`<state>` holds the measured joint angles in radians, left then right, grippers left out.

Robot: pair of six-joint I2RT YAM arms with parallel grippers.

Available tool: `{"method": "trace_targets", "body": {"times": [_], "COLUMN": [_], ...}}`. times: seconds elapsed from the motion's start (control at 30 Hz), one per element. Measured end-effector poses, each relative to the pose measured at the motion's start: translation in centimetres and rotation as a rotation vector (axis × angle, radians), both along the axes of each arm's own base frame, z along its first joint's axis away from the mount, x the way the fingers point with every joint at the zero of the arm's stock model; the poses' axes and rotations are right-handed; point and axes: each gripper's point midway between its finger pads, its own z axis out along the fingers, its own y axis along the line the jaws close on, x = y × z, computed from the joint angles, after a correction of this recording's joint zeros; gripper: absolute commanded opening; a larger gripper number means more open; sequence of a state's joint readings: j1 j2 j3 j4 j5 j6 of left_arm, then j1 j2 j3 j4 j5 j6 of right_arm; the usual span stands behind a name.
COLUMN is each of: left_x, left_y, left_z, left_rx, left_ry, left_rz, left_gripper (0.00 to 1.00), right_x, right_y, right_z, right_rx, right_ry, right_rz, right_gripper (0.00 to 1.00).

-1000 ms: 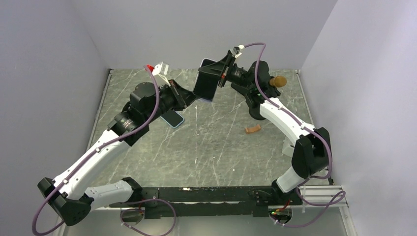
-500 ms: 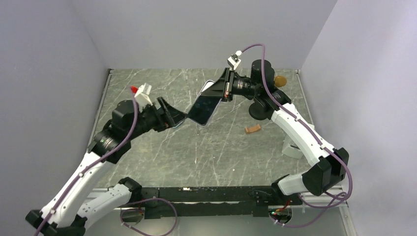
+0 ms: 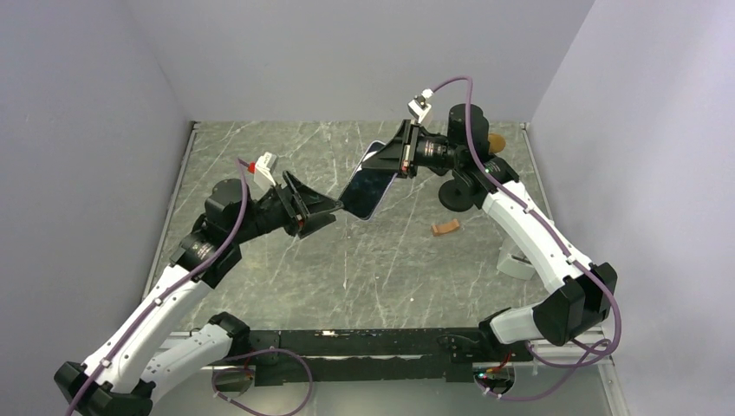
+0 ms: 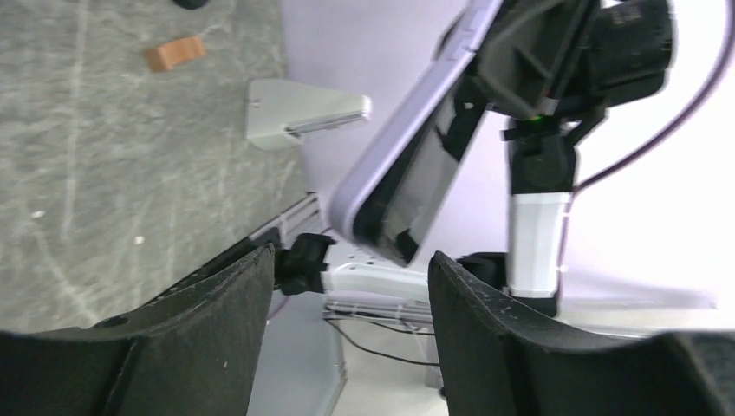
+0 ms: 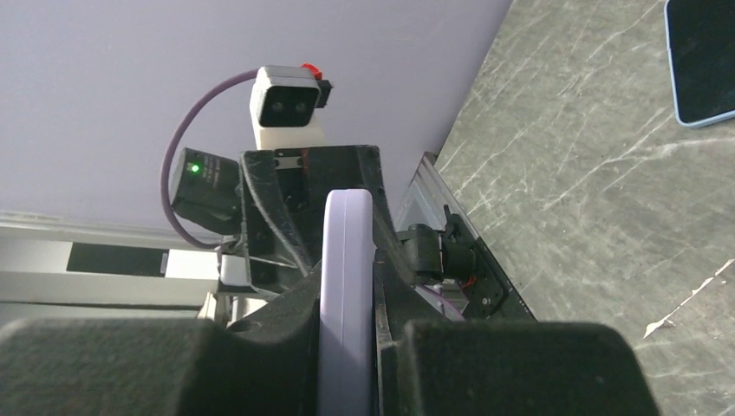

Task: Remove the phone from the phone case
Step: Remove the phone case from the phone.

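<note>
The lavender phone case hangs tilted above the middle of the table, with my right gripper shut on its upper end. The phone appears as a dark glossy face inside the case, turned toward my left arm. In the right wrist view the case's edge is pinched between the two fingers of the right gripper. My left gripper is open, just short of the case's lower corner and not touching it. In the left wrist view that corner hangs above the gap of the left gripper.
A flat dark-screened slab with a light blue rim lies on the table. A small brown piece and a white stand sit on the right side. A brown knob stands at the back right. Walls close off the left, back and right.
My left gripper went from shut to open and drew back from the case's corner. The right arm swung the case lower and tilted it toward the left gripper.
</note>
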<state>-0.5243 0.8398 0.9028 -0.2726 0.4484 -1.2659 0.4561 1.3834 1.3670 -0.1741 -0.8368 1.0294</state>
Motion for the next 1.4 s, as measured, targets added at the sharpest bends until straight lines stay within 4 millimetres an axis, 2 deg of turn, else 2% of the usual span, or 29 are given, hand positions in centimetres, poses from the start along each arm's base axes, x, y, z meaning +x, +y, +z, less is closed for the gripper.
{"method": "trace_targets", "body": {"times": [0.17, 0.37, 0.8, 0.97, 1.1, 1.27, 1.4], "left_x": [-0.6, -0.7, -0.3, 0.0, 0.3, 0.9, 1.2], "left_y": [-0.5, -0.8, -1.4, -1.7, -2.1, -3.0, -3.4], "left_z": [2.5, 5.1, 5.8, 6.2, 5.8, 5.2, 4.6], "left_rx": [-0.088, -0.184, -0.238, -0.252, -0.246, -0.237, -0.214], "left_ry": [-0.031, -0.067, -0.062, -0.074, -0.065, -0.047, -0.033], "left_rz": [-0.018, -0.029, -0.047, -0.054, -0.066, -0.095, -0.119], "left_gripper": [0.7, 0.69, 0.71, 0.69, 0.62, 0.48, 0.23], "right_x": [0.0, 0.0, 0.3, 0.2, 0.1, -0.1, -0.4], "right_y": [0.0, -0.1, -0.1, 0.0, 0.0, 0.3, 0.6], "right_z": [-0.1, 0.2, 1.4, 1.3, 1.1, 1.1, 1.1], "right_rx": [-0.003, 0.009, 0.051, 0.068, 0.075, 0.086, 0.089], "right_ry": [0.004, 0.007, 0.012, 0.02, 0.022, 0.014, 0.007], "right_rz": [0.001, 0.001, -0.005, 0.001, 0.008, 0.03, 0.06], "right_gripper": [0.0, 0.0, 0.0, 0.0, 0.0, 0.0, 0.0]}}
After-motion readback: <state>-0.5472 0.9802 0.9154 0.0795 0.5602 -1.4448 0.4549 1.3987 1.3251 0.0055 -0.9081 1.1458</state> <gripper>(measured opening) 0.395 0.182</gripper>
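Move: The phone in its lavender case is held by the right hand, its middle about 3 cm back and 1 cm left of that hand's point, at the same height. From the empty left hand, that middle lies some 5 cm ahead, 7 cm right and 5 cm up; its near end is level fore-and-aft, roughly 4 cm right and 4 cm up. The blue-edged phone on the table lies about 18 cm ahead, 12 cm left and 32 cm below the left hand. The near end of the cased phone is what the left hand goes for: its open gripper rises about 6 cm, its fingers tilting up by some 15 degrees, then eases right and slightly forward, sinking a little. Its fingers begin closing around the phone's exposed end without shutting. The right hand keeps its pinch on phone and case, lifting them about a centimetre with a slight roll. ##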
